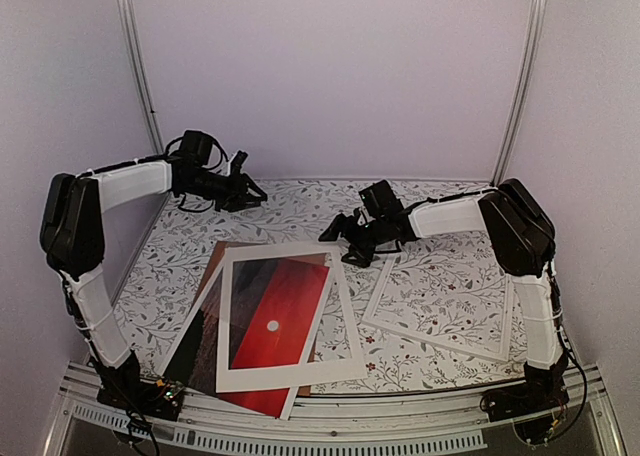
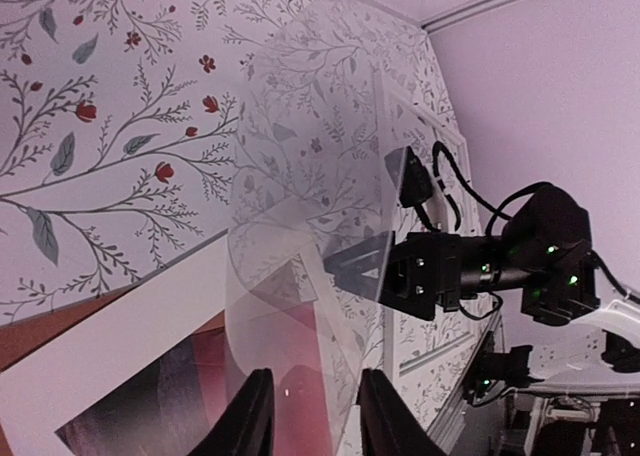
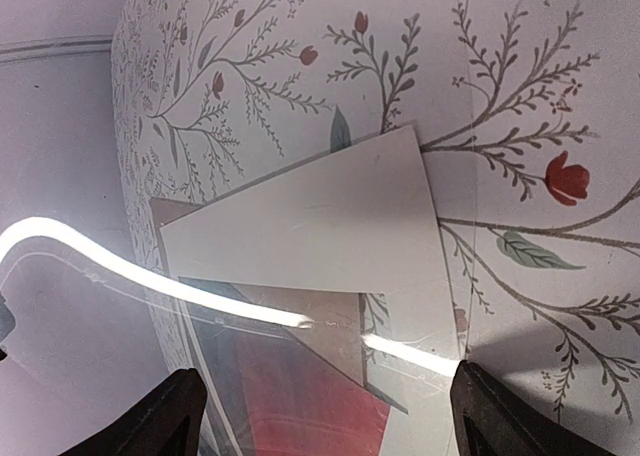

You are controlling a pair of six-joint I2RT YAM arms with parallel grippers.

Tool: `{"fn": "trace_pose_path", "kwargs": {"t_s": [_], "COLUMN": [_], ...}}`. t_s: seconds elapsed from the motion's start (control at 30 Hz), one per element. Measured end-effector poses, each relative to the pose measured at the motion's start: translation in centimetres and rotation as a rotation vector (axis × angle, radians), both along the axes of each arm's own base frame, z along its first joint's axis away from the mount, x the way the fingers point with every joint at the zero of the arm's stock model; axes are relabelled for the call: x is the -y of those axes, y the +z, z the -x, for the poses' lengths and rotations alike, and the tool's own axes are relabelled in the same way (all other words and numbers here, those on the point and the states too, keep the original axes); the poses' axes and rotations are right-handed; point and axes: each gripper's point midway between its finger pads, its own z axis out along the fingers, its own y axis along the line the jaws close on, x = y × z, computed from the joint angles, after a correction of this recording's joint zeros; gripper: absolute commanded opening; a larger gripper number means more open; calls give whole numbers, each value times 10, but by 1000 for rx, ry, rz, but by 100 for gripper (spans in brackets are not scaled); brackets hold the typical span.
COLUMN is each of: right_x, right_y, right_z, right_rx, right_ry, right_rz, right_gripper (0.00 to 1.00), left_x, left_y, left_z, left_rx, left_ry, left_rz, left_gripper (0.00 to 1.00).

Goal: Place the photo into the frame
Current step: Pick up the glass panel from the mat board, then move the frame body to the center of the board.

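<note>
The photo (image 1: pixel 272 311), a red sunset print, lies at the front left under a white window mat (image 1: pixel 285 376). The thin white frame (image 1: pixel 383 288) lies flat to its right. My left gripper (image 1: pixel 250 191) hovers behind the photo. Its fingers (image 2: pixel 315 416) stand apart with a narrow gap, and a curled clear sheet (image 2: pixel 300 256) rises in front of them. That sheet reaches my right gripper (image 2: pixel 385 221), which stands wide open (image 3: pixel 320 416) with the sheet (image 3: pixel 300 366) stretched across its view. Through it I see the photo (image 3: pixel 290 396) and the mat (image 3: pixel 310 226).
A brown backing board (image 1: pixel 213 261) sticks out from under the photo at its left. The floral tabletop (image 1: pixel 180 246) ends at white walls behind and at both sides. A metal rail (image 1: pixel 330 416) runs along the near edge.
</note>
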Motion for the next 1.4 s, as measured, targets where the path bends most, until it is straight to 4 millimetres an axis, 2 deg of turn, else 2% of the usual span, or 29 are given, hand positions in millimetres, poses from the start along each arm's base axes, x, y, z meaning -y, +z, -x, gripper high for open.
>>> {"fn": "trace_pose_path", "kwargs": {"t_s": [0.2,0.37,0.47,0.53,0.63,0.77,0.87,0.9,0.97,1.07,1.2,1.3,1.4], "right_x": [0,0,6,10,19,34,52,57,71,96,131,147,154], "right_y": [1,1,3,9,38,105,153,164,173,159,117,98,83], "right_z": [0,0,1,1,0,4,8,9,9,11,17,21,19], "right_rx": [3,33,57,85,172,342,458,487,522,522,456,416,394], "right_ry": [5,27,43,54,72,91,84,80,64,40,32,31,30], "right_rz": [9,40,79,106,139,141,150,159,204,318,500,580,632], "right_gripper": [89,89,90,90,91,91,91,91,91,91,91,92,92], "left_x": [-6,-14,-17,-18,-18,-20,-23,-24,-25,-27,-30,-31,-34], "left_y": [-3,-8,-7,2,30,79,105,113,124,139,171,198,226], "left_z": [-2,-3,0,3,9,22,32,35,42,53,73,89,104], "left_rx": [22,29,35,48,108,224,295,314,344,381,461,523,585], "left_ry": [16,26,24,23,21,20,22,22,18,13,15,14,19], "left_rz": [-101,-162,-183,-181,-161,-117,-92,-83,-63,-28,34,83,130], "left_gripper": [15,0,0,0,0,0,0,0,0,0,0,0,0]}}
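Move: The glass panel, already raised and slanting over the mat board, has its left edge between the left fingers; its middle lies about 11 cm right of the left hand, 3 cm back and 6 cm lower. The mat board's middle is some 20 cm back, 8 cm right and 14 cm down. From the low right hand the panel's middle is roughly 9 cm left, straight out sideways and 7 cm up; the frame's middle lies about 29 cm right, 10 cm back, 3 cm down. The left fingers close the rest of the way, pinching the glass panel by its edge, then the hand lifts it about 22 cm while drawing back some 10 cm and tilting up about 35 degrees. The right hand, still open, leaves the mat's corner: up, then right and partly down again towards the frame, ending about 15 cm right with its fingers pointing more steeply down. ##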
